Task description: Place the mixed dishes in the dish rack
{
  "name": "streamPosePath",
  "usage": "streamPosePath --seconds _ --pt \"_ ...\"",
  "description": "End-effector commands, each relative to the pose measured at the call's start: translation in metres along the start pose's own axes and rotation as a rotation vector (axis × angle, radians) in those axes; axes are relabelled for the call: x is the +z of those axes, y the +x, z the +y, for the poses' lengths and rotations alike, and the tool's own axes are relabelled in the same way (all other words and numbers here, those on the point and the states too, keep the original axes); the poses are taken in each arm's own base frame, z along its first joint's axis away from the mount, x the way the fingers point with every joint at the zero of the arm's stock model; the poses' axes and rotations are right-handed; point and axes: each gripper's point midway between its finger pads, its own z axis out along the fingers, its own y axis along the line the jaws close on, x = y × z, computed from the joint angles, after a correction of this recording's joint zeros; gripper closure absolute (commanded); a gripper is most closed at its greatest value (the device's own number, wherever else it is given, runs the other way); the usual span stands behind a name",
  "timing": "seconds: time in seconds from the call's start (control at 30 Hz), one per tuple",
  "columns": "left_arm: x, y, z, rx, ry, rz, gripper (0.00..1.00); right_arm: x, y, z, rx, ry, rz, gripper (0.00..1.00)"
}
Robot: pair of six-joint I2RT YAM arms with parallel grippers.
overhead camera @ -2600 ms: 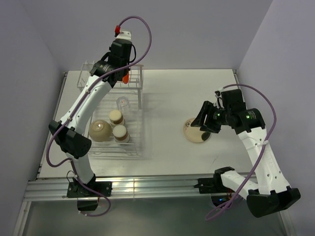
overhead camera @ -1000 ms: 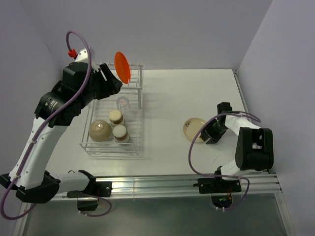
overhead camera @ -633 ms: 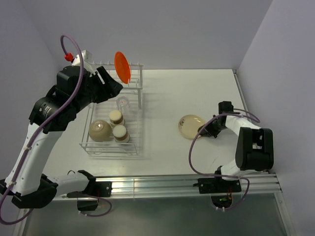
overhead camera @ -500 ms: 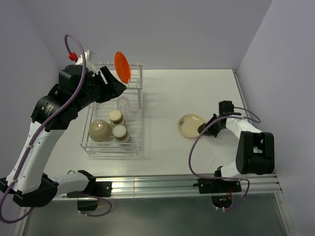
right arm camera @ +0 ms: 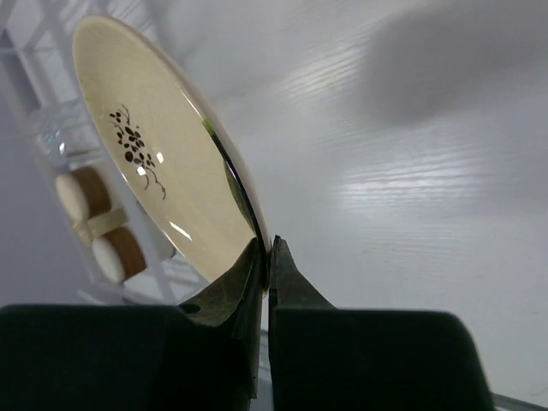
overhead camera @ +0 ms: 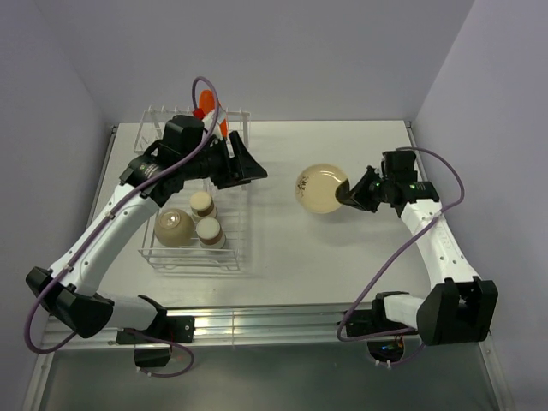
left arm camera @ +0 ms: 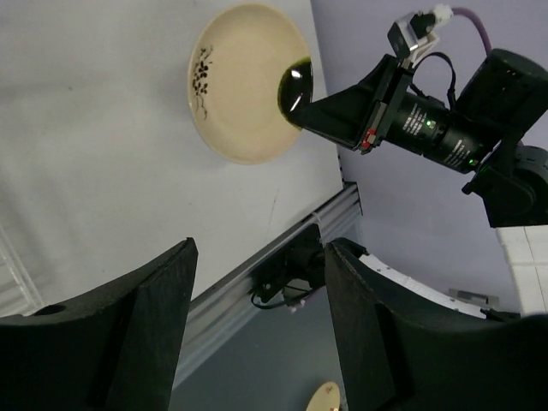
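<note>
The cream plate [overhead camera: 318,187] with a small dark flower print hangs tilted above the table, right of the dish rack [overhead camera: 195,268]. My right gripper [overhead camera: 344,193] is shut on its rim [right arm camera: 224,175], pinching the edge between both fingers [right arm camera: 287,282]. Over the rack's right side, my left gripper [overhead camera: 251,168] stands open and empty; in its wrist view the cream plate [left arm camera: 244,81] shows ahead beyond the open fingers [left arm camera: 390,334]. In the rack lie the white-beige bowl [overhead camera: 174,227] and two cups [overhead camera: 202,203] [overhead camera: 210,231]. A sliver of the orange-red plate [overhead camera: 223,128] shows behind the left arm.
The rack's raised prongs [overhead camera: 156,115] stand at its far end near the back wall. Bare white table [overhead camera: 342,257] lies right of the rack. An aluminium rail [overhead camera: 274,321] runs along the near edge by the arm bases.
My right gripper closed on the cream plate, lifted it off the table and carried it up and left, tilted. My left arm swung from the rack's back left across to its right side.
</note>
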Motion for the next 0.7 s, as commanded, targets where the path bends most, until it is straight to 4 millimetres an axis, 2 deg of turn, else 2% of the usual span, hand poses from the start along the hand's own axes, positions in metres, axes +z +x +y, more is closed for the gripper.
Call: streamPosePath --seconds 0.0,0.1,0.17,0.27,0.37,0.5,0.67 --pt "-0.002 -0.003 -0.036 0.030 0.182 0.009 0.33 -0.027 0.016 0.046 -0.066 -0.160 0.081 1.00" --pt "0.003 -0.001 -0.033 0.039 0.177 0.030 0.32 -0.050 0.031 0.082 -0.114 -0.292 0.144 1.00" --pt "0.005 0.000 -0.031 0.063 0.164 0.046 0.32 -0.065 0.048 0.107 -0.159 -0.368 0.195 1.00" --pt "0.003 -0.002 -0.027 0.099 0.125 0.044 0.32 -0.088 0.061 0.131 -0.157 -0.467 0.238 1.00" --pt "0.000 0.002 -0.019 0.123 0.093 0.062 0.31 -0.106 0.071 0.147 -0.159 -0.546 0.295 1.00" --pt "-0.002 0.013 -0.013 0.135 0.097 0.090 0.32 -0.119 0.076 0.162 -0.154 -0.613 0.329 1.00" --pt "-0.009 0.021 -0.008 0.142 0.095 0.090 0.32 -0.127 0.079 0.169 -0.166 -0.640 0.341 1.00"
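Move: The cream plate, already pinched at its rim by the right hand, has its middle roughly 18 cm right of the left hand, 4 cm ahead and 16 cm below. From the right hand, the open left gripper is some 24 cm left, 3 cm back and 17 cm above. The red plate in the upper rack stands about 19 cm ahead of the left hand, 15 cm left and 9 cm below; the far cup stands 19 cm left, level fore and aft, 26 cm below. Lift the cream plate about 13 cm with the right gripper while carrying it some 12 cm left and 7 cm back, rolling its left side up and turning counter-clockwise, so the free rim goes in between the left fingers. Keep the right grip shut. Hold the left gripper nearly in place, wide open, easing slightly right and then a little back and down as it turns slightly clockwise. ##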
